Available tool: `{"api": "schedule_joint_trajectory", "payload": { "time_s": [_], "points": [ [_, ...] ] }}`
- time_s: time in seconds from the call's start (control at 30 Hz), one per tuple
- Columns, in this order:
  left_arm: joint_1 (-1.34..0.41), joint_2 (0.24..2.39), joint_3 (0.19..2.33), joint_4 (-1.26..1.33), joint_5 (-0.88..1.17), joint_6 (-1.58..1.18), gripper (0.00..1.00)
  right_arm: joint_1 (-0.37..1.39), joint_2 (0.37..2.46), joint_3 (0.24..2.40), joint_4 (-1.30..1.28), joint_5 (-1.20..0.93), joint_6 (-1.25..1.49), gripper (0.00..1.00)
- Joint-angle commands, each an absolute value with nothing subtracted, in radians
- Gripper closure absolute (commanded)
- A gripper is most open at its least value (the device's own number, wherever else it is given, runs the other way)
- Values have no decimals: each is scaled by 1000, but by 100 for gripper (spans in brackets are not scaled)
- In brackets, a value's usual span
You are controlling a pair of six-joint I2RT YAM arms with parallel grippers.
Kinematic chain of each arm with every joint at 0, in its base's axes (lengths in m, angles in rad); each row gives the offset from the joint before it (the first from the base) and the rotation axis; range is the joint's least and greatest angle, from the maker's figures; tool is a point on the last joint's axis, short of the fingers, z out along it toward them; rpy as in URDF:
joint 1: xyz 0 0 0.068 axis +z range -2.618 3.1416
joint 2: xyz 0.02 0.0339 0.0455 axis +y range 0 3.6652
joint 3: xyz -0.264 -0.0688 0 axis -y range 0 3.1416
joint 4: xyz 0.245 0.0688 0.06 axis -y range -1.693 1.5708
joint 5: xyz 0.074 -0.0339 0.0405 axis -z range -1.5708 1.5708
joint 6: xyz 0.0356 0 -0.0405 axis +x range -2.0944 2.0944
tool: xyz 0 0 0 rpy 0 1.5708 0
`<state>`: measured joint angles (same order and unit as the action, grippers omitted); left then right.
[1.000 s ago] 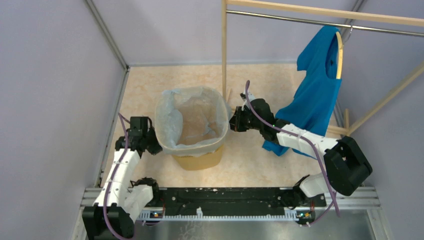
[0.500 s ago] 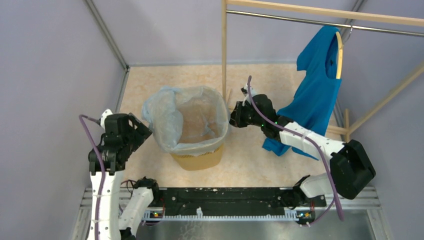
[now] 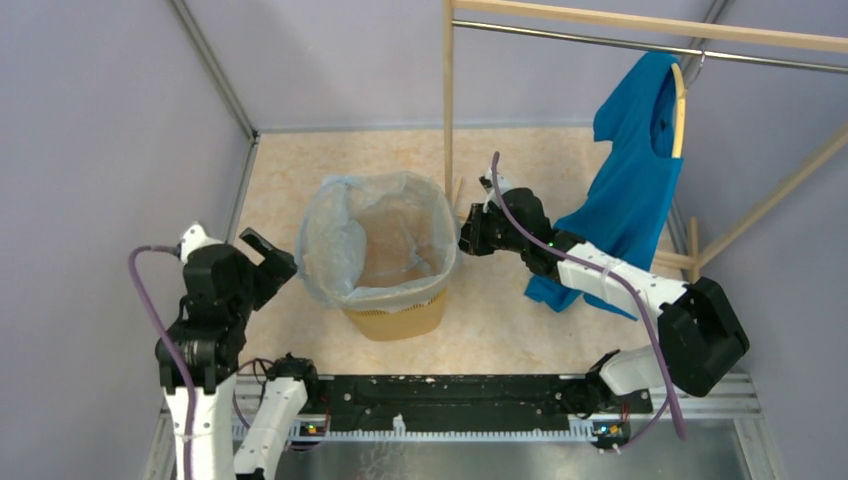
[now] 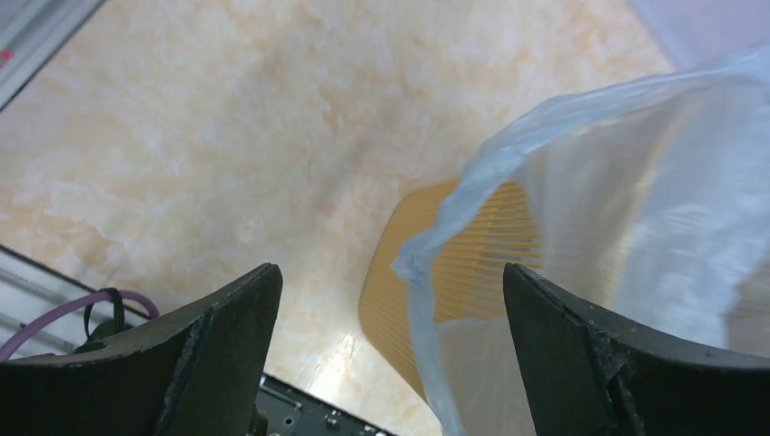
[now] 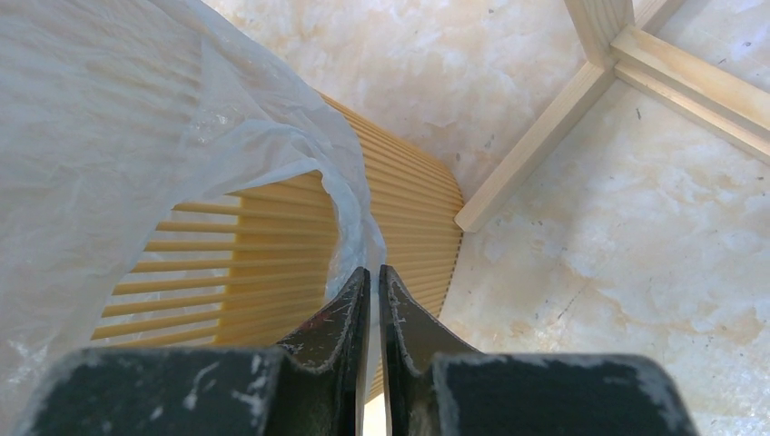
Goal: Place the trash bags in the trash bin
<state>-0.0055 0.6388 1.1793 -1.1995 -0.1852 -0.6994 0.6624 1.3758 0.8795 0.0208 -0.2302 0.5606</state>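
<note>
The yellow slatted trash bin point(image 3: 395, 322) stands on the floor with a pale blue translucent trash bag point(image 3: 375, 240) lining it, its edge draped over the rim. My left gripper point(image 3: 268, 258) hangs open just left of the bin, apart from the bag. In the left wrist view, the bag's loose edge point(image 4: 636, 182) and the bin wall point(image 4: 472, 272) lie beyond the wide-open left gripper point(image 4: 389, 270). My right gripper point(image 3: 466, 240) is at the bin's right rim. In the right wrist view the right gripper point(image 5: 374, 270) is shut on a thin fold of the bag point(image 5: 109, 118) outside the bin wall point(image 5: 409, 209).
A wooden rack post point(image 3: 448, 100) stands just behind the bin's right side, its foot point(image 5: 545, 145) on the floor near my right gripper. A blue shirt point(image 3: 635, 190) hangs on the rack above my right arm. Walls close in left and back.
My left gripper opened, let go of the bag's left edge and drew back to the left and up. The bag's left edge sagged outward. The right arm barely moved.
</note>
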Motion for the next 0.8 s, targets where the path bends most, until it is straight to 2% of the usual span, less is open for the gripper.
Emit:
{"api": "schedule_joint_trajectory", "payload": {
  "time_s": [0.0, 0.37, 0.47, 0.67, 0.77],
  "points": [
    [-7, 616, 1229, -1147, -198, -678, 2, 656, 1367, 928, 45, -244, 543, 92],
    [-6, 671, 1007, -942, -81, -663, 10, 656, 1373, 930, 58, -270, 552, 92],
    [-7, 679, 936, -904, -29, -675, 14, 655, 1374, 928, 62, -283, 555, 84],
    [-6, 724, 820, -834, -32, -704, 37, 656, 1378, 915, 93, -294, 573, 71],
    [-7, 764, 789, -816, -21, -707, 56, 655, 1396, 911, 120, -316, 590, 70]
  ]
}}
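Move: The left rim of the trash bag lies about 5 cm ahead of the open left gripper, 4 cm to its right and 11 cm lower. The bin's middle is roughly 12 cm ahead, 19 cm right and 22 cm below. For the right gripper, the bag's right rim is right at the fingertips, some 1 cm left and 1 cm lower; the rack foot stands about 17 cm ahead, 1 cm left and 26 cm down. Bring the left gripper up a touch, then down about 12 cm from that peak onto the bag's left rim, easing 4 cm forward and slightly right with the wrist tipping some 10 degrees further down. On the way down, close the wide fingers to about half, one on either side of the hem. Hold the right hand almost still at the right rim and part its nearly shut fingers slightly. ##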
